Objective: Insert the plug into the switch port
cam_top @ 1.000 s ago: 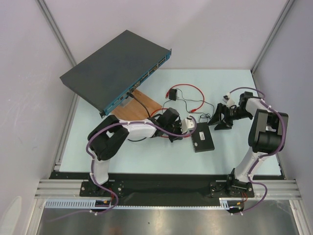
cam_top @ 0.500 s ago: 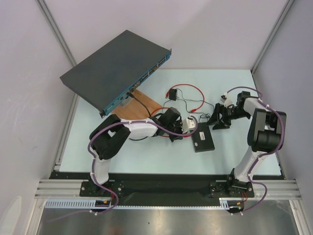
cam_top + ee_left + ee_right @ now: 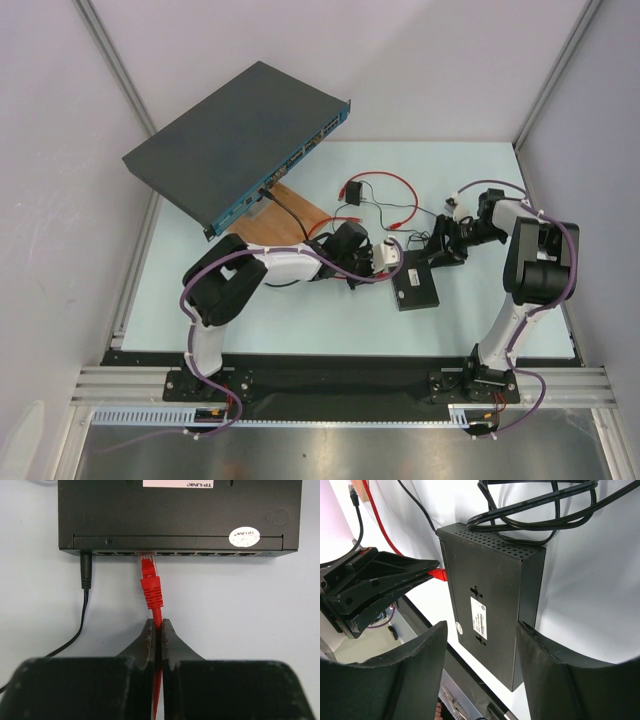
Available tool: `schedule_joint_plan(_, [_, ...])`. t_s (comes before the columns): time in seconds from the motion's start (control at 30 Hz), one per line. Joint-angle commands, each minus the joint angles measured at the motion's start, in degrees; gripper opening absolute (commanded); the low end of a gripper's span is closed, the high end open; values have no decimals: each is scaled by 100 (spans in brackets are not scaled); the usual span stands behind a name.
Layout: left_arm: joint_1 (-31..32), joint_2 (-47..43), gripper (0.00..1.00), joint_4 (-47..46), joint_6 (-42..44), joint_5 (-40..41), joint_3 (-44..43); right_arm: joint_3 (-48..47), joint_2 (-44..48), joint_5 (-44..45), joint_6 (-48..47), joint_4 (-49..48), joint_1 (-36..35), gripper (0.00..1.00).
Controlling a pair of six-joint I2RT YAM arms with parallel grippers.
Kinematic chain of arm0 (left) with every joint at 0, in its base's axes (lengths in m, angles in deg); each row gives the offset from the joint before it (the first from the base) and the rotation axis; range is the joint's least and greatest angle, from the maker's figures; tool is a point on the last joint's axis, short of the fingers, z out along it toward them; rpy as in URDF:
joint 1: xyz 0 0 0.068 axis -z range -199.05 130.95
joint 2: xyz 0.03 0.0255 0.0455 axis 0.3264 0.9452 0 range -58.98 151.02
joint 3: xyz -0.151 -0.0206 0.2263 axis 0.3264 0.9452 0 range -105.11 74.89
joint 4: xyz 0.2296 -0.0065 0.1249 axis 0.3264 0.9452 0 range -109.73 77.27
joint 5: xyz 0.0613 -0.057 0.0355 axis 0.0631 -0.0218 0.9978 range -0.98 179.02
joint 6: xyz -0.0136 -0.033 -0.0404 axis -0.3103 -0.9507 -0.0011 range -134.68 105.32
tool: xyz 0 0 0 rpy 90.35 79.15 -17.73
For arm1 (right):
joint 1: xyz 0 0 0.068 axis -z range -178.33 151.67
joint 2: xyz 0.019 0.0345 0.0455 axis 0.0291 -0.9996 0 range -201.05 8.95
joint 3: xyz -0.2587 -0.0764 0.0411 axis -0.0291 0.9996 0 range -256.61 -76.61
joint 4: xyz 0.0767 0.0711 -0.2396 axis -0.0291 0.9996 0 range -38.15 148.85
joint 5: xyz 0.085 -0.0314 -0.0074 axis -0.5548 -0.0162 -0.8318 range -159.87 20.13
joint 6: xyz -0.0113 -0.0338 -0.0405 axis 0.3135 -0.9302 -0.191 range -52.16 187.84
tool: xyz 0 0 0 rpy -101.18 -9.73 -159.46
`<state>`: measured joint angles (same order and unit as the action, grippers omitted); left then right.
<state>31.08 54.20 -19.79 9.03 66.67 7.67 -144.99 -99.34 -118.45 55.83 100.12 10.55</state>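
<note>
The plug (image 3: 150, 577), red with a clear tip, points at the switch port (image 3: 146, 554) in the side edge of the small black box (image 3: 180, 515). Its tip sits in the port's mouth. My left gripper (image 3: 158, 630) is shut on the thin red cable just behind the plug. In the top view the left gripper (image 3: 385, 258) is beside the box (image 3: 417, 286). My right gripper (image 3: 481, 625) is open and straddles the box (image 3: 490, 580) with its white label (image 3: 479, 617). Its right finger is close against the box's side, and its left finger stands apart.
A large dark grey rack unit (image 3: 230, 135) with a blue front fills the back left, and a wooden board (image 3: 290, 215) lies below it. A little black cube (image 3: 354, 190) and red cable loops (image 3: 390, 185) lie behind the box. Coiled black cable (image 3: 535, 505) rests at the box's far end.
My right gripper has moved left to the small black box and its jaws have narrowed a little. The left arm and the plug have stayed put.
</note>
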Motion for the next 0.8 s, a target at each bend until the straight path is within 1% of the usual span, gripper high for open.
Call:
schedule_joint_plan(0.0, [32,-288,0,-285,266,-191,43,-176,-78,-178,41,-63,-53,61])
schedule_joint_plan(0.07, [41,-253,0,-293,319,-156,16,-184,-96,-205,23,-72,-89,58])
schedule_joint_plan(0.1, [41,-236,0,-293,319,-147,7,-193,-122,-205,23,-90,-132,55])
schedule_joint_plan(0.23, [50,-157,0,-302,328,-121,-98,-185,-157,-222,67,-195,-238,47])
schedule_joint_plan(0.6, [129,54,0,-328,214,-121,-344,-44,-193,-205,173,-248,-581,36])
schedule_joint_plan(0.77, [164,221,0,-364,12,-129,-643,245,-70,-266,366,-309,-782,34])
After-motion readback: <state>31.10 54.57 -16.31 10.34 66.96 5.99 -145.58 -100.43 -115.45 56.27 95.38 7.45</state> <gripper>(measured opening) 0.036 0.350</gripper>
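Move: The left hand holds the red cable just behind its plug. The switch port lies about 4 cm to that hand's right and 1 cm ahead, at about its height; the black power plug is 4 cm ahead and 3 cm to its right. From the right hand, the middle of the switch is roughly 4 cm back, 4 cm to the left and 3 cm lower, and the coiled black cord about 3 cm ahead, 4 cm left and 4 cm lower. Forward and down, with a little drift to the left, the right hand travels about 2 cm in all over the switch's back edge, tilting slightly while its fingers close from well open to about a third. One finger is over the top face and the other comes against the long back side, bearing the switch leftward onto the plug, while the left hand stays put and keeps its pinch on the cable. ##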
